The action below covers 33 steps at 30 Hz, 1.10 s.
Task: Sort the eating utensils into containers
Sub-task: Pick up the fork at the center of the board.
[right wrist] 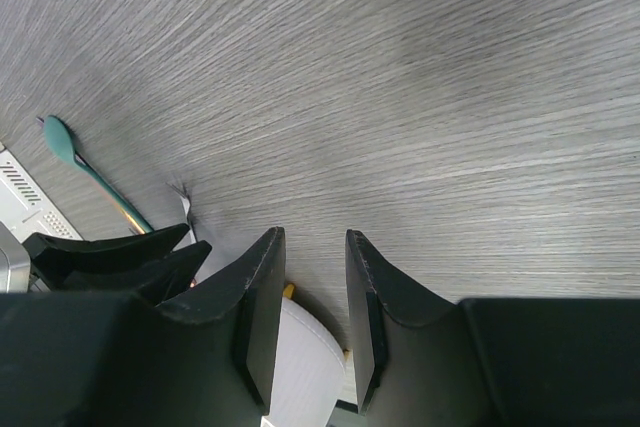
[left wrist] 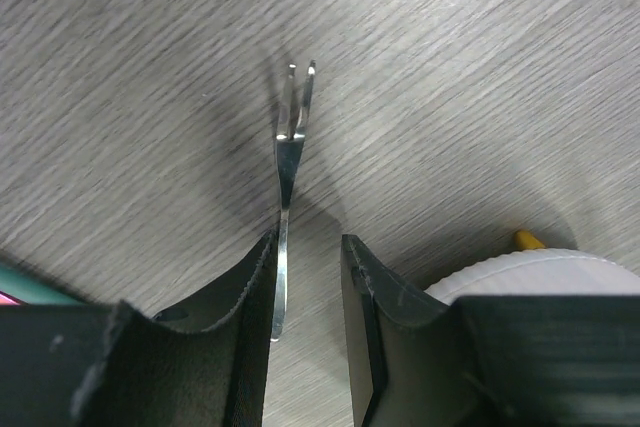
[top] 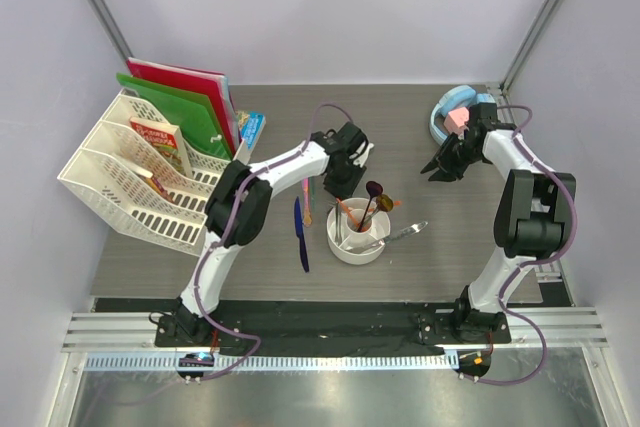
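Observation:
A silver fork (left wrist: 289, 152) lies lengthwise between the fingers of my left gripper (left wrist: 305, 239). Its handle rests against the left finger, with a clear gap to the right one, so the gripper is open. That gripper (top: 340, 187) hovers just beyond the white compartment cup (top: 357, 237), which holds a purple spoon (top: 374, 190) and other pieces. A dark blue knife (top: 300, 234) lies left of the cup and a silver piece (top: 406, 233) lies to its right. My right gripper (top: 434, 168) is open and empty (right wrist: 315, 235) above bare table. A teal spoon (right wrist: 60, 140) lies further off.
A white lattice rack (top: 120, 182) with books and red and green folders (top: 185, 97) stands at the left. A light blue pair of headphones with a pink cube (top: 455, 118) sits at the back right, close behind my right arm. Walls enclose the table on three sides.

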Tool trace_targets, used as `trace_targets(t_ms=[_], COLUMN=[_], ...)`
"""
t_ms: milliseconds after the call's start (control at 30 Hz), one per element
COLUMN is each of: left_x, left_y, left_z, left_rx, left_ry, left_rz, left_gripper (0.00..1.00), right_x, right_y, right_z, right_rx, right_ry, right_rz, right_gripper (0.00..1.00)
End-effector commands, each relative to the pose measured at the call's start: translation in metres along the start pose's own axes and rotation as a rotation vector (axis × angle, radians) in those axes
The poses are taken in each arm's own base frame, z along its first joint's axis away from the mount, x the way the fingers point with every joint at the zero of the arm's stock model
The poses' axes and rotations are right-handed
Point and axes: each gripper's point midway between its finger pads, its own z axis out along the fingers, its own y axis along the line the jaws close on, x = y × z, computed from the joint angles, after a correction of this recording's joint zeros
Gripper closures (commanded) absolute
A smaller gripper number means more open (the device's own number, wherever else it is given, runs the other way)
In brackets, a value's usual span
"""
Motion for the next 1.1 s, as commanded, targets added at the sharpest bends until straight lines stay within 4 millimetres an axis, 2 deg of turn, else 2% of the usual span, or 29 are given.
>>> trace_targets(t_ms=[0,33,67,133,233,367,500,567,767,867,900,967,1067], left_x=[-0.027,-0.034,-0.025,-0.027,-0.012,0.02,0.042,0.047,0.062,0.07,0.071,0.073,0.075], left_y=[-0.003,-0.004,-0.002,0.003,0.005,0.01,0.014,0.024,0.036,0.043,0.043,0.053,0.065], left_z=[-0.019,-0.021,-0.012,-0.008,0.003,0.023,0.03,0.033,0.038,0.037,0.038,0.036,0.033], left_rx=[-0.018,-0.02,-0.029,-0.064,-0.092,-0.129,-0.149,-0.202,-0.262,-0.24,-0.219,-0.228,-0.248], left_ry=[-0.091,-0.104,-0.058,-0.039,0.019,0.132,0.213,0.232,0.308,0.34,0.341,0.342,0.343], left_rz=[0.03,0.034,0.039,0.045,0.05,0.036,0.014,0.016,-0.042,-0.13,-0.154,-0.199,-0.217], left_gripper=[0.67,0.64,0.64,0.64,0.64,0.64,0.64,0.65,0.68,0.8,0.91,1.0,1.0], right_x=[-0.003,-0.003,-0.003,-0.004,-0.004,-0.003,-0.005,-0.004,-0.009,-0.013,-0.013,-0.012,-0.012], right_y=[0.005,0.005,0.006,0.005,0.005,0.004,0.004,0.005,0.012,0.015,0.016,0.016,0.016], right_z=[-0.002,-0.002,-0.002,-0.001,-0.001,-0.001,-0.001,-0.002,-0.007,-0.009,-0.01,-0.01,-0.009], right_rx=[-0.031,-0.032,-0.032,-0.033,-0.039,-0.042,-0.049,-0.055,-0.083,-0.092,-0.093,-0.095,-0.098], right_ry=[-0.007,-0.005,-0.005,-0.003,0.001,0.004,0.001,0.002,-0.01,-0.018,-0.019,-0.017,-0.015], right_rz=[-0.005,-0.007,-0.007,-0.009,-0.006,0.001,0.005,0.006,0.013,0.012,0.015,0.015,0.018], right_gripper=[0.64,0.64,0.64,0.64,0.64,0.64,0.64,0.64,0.64,0.64,0.64,0.64,0.64])
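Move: The fork lies almost under the left hand, its middle about 1 cm ahead, 1 cm to the left and 2 cm below, tines pointing forward and somewhat right. The teal spoon is some 7 cm to the hand's left, level with it; the white utensil cup stands about 10 cm back and 5 cm to the right of the hand, its middle roughly 2 cm higher. From the right hand the fork is about 24 cm left, 5 cm back and 7 cm down. Forward and slightly up and right by about 2 cm first, then the left hand drops back down over the fork while its wrist rolls some 10 degrees, left side rising. Low at the table, it slides about 2 cm left and a little forward, turning slightly counter-clockwise, as the fingers close fully and pinch the fork near its middle. ##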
